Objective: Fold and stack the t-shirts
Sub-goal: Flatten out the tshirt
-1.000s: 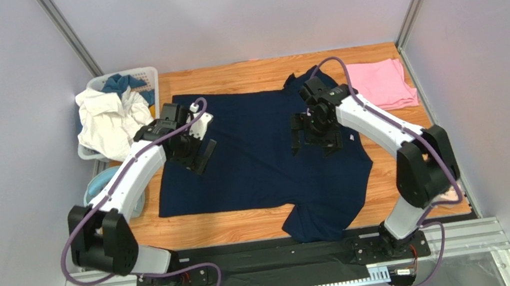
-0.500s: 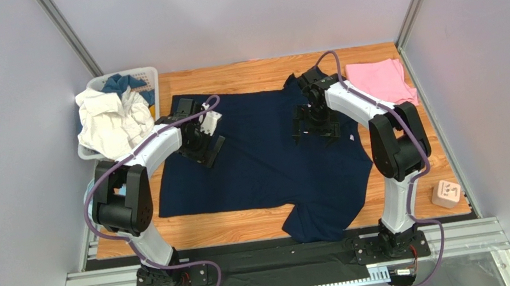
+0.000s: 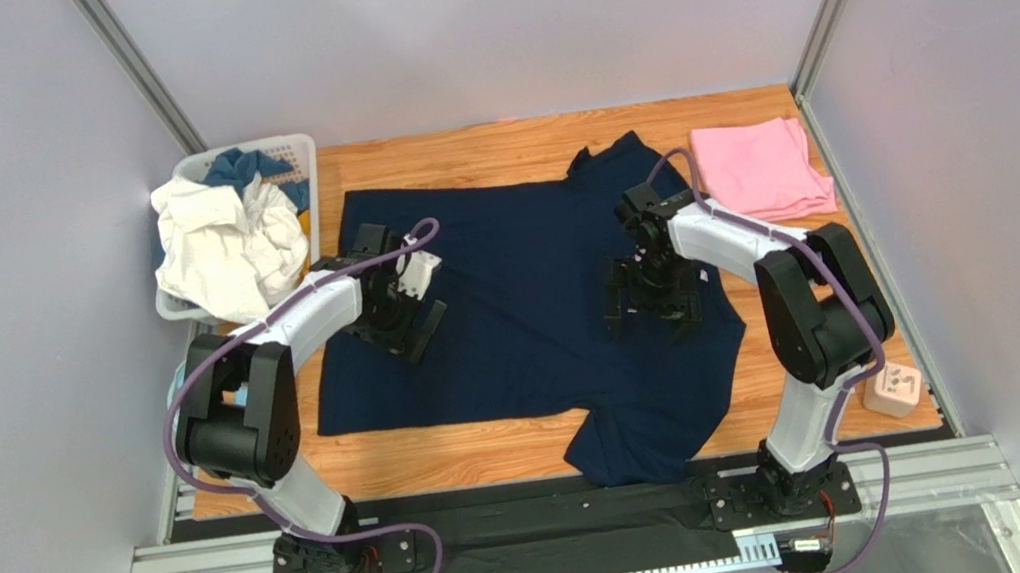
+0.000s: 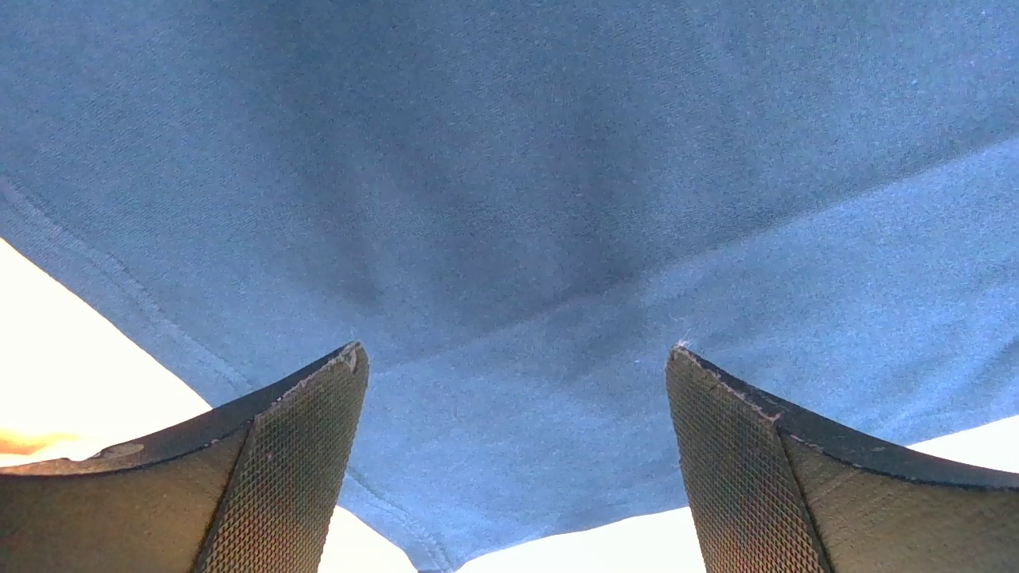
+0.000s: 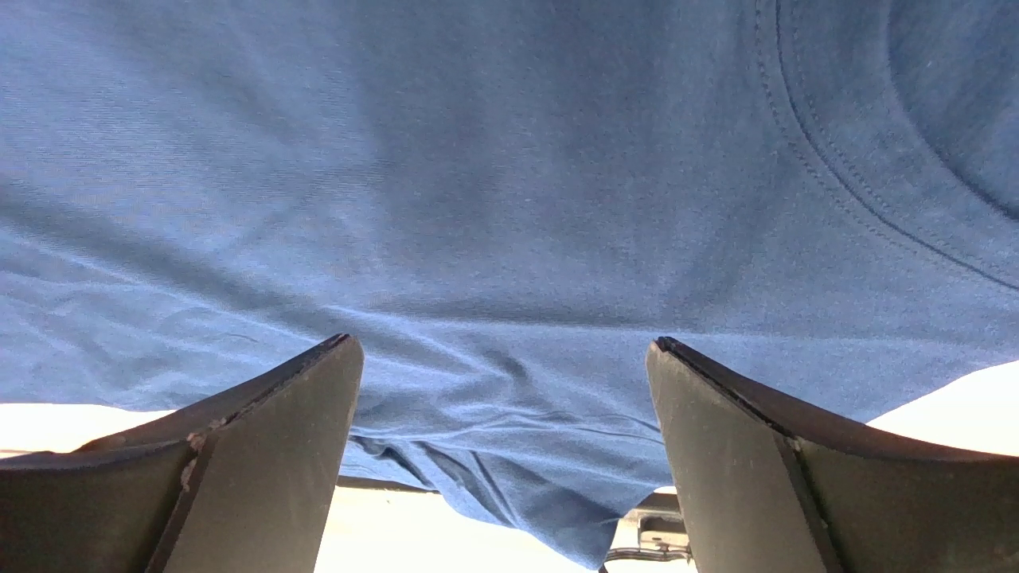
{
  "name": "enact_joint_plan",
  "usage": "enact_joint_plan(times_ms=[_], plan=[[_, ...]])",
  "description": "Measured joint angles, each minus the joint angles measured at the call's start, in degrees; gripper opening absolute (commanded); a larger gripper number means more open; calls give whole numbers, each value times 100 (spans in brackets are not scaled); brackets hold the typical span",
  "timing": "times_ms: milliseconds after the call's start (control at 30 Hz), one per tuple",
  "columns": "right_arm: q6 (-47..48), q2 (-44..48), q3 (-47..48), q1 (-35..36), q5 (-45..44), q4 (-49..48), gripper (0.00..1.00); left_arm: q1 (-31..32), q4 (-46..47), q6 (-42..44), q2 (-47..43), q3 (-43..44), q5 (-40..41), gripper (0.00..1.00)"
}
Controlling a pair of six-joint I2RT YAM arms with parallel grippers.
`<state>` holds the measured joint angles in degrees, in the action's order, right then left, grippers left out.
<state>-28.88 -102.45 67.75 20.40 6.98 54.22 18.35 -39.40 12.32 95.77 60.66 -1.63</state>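
The large dark navy t-shirt (image 3: 522, 323) lies spread flat over the wooden table (image 3: 495, 451), with one sleeve hanging off the front edge. At the back right sits the smaller pink t-shirt (image 3: 757, 171), folded. My left gripper (image 3: 409, 329) hovers open, low over the navy shirt's left part. In the left wrist view the navy cloth (image 4: 538, 179) and its hem fill the space between the left gripper (image 4: 514, 352) fingers. My right gripper (image 3: 651, 314) stands open over the shirt's right side. Below the right gripper (image 5: 502, 343) the navy cloth (image 5: 479, 179) is wrinkled, with a curved seam at the upper right.
A white basket (image 3: 294, 149) at the back left holds a heap of white cloth (image 3: 222, 246) and a teal cloth. A light-blue thing (image 3: 202, 368) lies off the table's left edge. A small tan block (image 3: 893, 389) sits at the front right. Grey walls close in three sides.
Both grippers have dropped closer to the navy shirt. The right one moved nearer and slightly right; both arms' elbows folded down toward the table. Both stay open.
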Motion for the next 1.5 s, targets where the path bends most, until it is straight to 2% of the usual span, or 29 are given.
enact_joint_plan(times_ms=[333,700,967,1200,1500], plan=[[24,-326,28,0,7,-140,96,0,223,0,131,-136,232,99],[55,-328,26,-2,37,-142,96,0,243,17,208,-166,236,99],[72,-131,-232,-2,68,-238,96,20,365,42,-63,-483,188,100],[68,205,-688,-2,170,-271,97,111,229,66,-374,-835,50,100],[66,323,-855,-2,280,-260,97,210,-264,280,-409,-866,-48,100]])
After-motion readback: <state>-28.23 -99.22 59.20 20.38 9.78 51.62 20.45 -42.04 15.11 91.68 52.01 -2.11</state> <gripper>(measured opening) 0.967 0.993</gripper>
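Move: The dark t-shirt lies spread about 2 cm beneath both open hands. Its middle is some 18 cm right and 4 cm ahead of the left hand, and 18 cm left and 4 cm ahead of the right. The basket stands about 20 cm ahead and 19 cm left of the left hand. From the right hand, the near sleeve lies 17 cm back and 2 cm left, the pink shirt 18 cm ahead and 19 cm right, both slightly below. Down about 1.5 cm first, both hands together, until the tips of the wide-open fingers rest on the t-shirt; after a short pause they drag the cloth straight back towards the bases, the left hand about 6 cm, the right about 4 cm and stopping sooner. The left fingers tip a little on the way back. ##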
